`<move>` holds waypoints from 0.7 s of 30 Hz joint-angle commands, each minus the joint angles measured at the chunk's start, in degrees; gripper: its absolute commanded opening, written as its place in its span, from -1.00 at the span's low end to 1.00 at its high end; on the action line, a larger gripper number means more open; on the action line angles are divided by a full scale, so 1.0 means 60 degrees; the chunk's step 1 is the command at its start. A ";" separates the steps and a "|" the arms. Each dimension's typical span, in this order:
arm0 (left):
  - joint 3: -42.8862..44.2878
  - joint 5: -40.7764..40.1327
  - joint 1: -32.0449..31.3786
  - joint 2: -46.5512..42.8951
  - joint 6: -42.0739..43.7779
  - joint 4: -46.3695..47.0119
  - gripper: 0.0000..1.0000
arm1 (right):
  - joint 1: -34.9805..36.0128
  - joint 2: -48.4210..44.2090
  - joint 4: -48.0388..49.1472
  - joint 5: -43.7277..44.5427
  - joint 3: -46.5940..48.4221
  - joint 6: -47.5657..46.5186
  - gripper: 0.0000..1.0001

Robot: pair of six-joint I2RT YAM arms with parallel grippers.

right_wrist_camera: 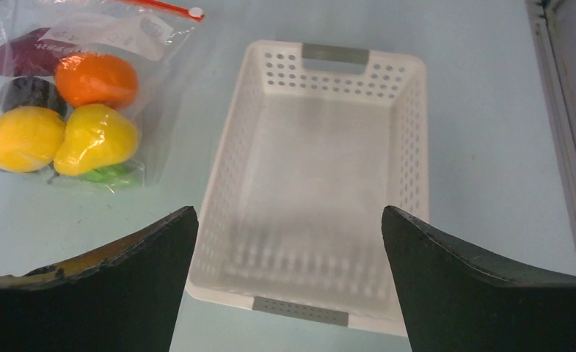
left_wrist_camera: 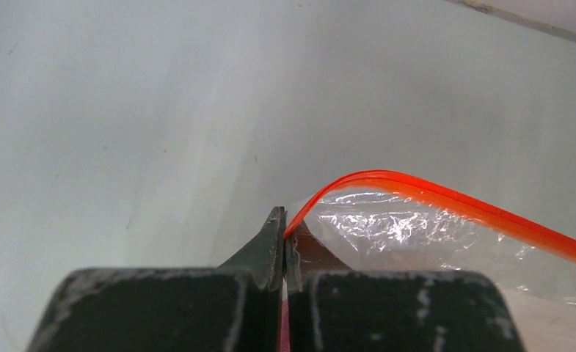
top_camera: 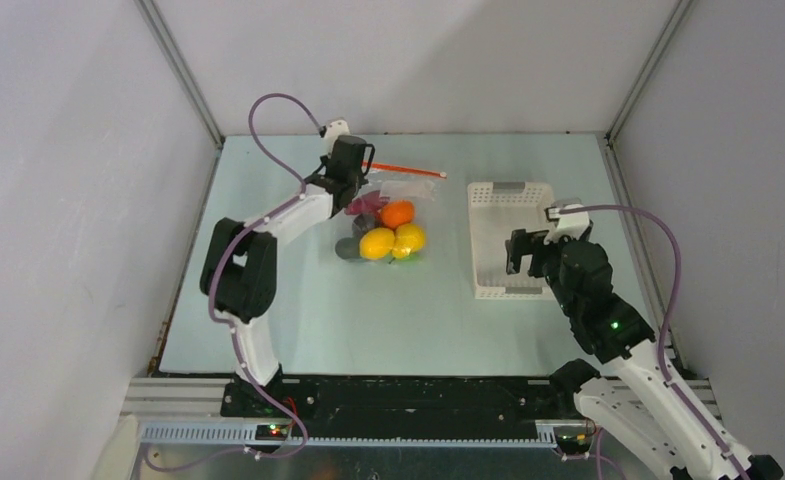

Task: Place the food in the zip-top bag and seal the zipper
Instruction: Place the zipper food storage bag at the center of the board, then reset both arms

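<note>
The clear zip-top bag [top_camera: 411, 188] lies on the table at the back centre with the food inside. I see an orange [top_camera: 397, 213], a yellow lemon, a yellow pear and purple, dark and green pieces [right_wrist_camera: 108, 174]. Its orange-red zipper [top_camera: 408, 169] runs along the far edge. My left gripper [left_wrist_camera: 283, 227] is shut on the left end of the zipper [left_wrist_camera: 446, 198], which rises in a curve away from the jaws. My right gripper [right_wrist_camera: 288, 220] hangs open and empty over the near end of the white basket, to the right of the bag [right_wrist_camera: 152, 44].
A white slotted basket [top_camera: 480, 240] stands empty to the right of the bag, under my right gripper. Grey walls close in the table on the left, back and right. A metal rail runs along the right edge [right_wrist_camera: 556, 110].
</note>
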 commanded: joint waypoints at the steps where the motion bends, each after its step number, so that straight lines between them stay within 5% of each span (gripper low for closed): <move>1: 0.1520 0.0225 0.0536 0.0804 -0.0841 -0.1300 -1.00 | -0.0468 -0.0696 0.0329 0.0391 -0.0476 0.0694 0.99; 3: 0.1545 0.0445 0.0754 0.0886 -0.1057 -0.1387 -0.72 | -0.0652 -0.0963 0.0214 0.0434 -0.0662 0.0821 0.99; 4: 0.1541 0.0553 0.0894 0.0842 -0.1177 -0.1418 0.07 | -0.0774 -0.1099 0.0167 0.0494 -0.0737 0.0953 0.99; 6: 0.1575 0.0822 0.1094 0.0601 -0.1052 -0.1409 0.88 | -0.0923 -0.1225 0.0029 0.0700 -0.0768 0.1262 0.99; 14: 0.0939 0.0688 0.1196 -0.2571 -0.0271 -0.1849 0.99 | -0.1256 -0.2002 -0.0354 0.0851 -0.0772 0.2793 0.99; 21: -0.2841 0.0875 0.1150 -0.7258 -0.1854 -0.2970 0.99 | -0.1283 -0.2242 -0.1078 0.0723 -0.0772 0.3455 0.99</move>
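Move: The left hand, still shut on the left corner of the zipper, has the spot where the bag comes to lie about 14 cm below it, some 6 cm to its right and 4 cm back. In the bag, the orange is about 10 cm right and 5 cm back, the lemons about 9 cm right and 11 cm back, each some 11 cm lower. From the open right hand that spot lies roughly 38 cm left, 18 cm ahead and 23 cm below. The left fingers open wide and let go of the zipper corner as the hand eases down over 2 cm, drifts left and edges forward. The hand then lifts briskly some 18 cm, pulling back about 10 cm towards its base and still going left, its fingertips tilting up. The right hand, open and empty, draws about 5 cm right, away from the bag, rolling its left side up and turning slightly clockwise. ##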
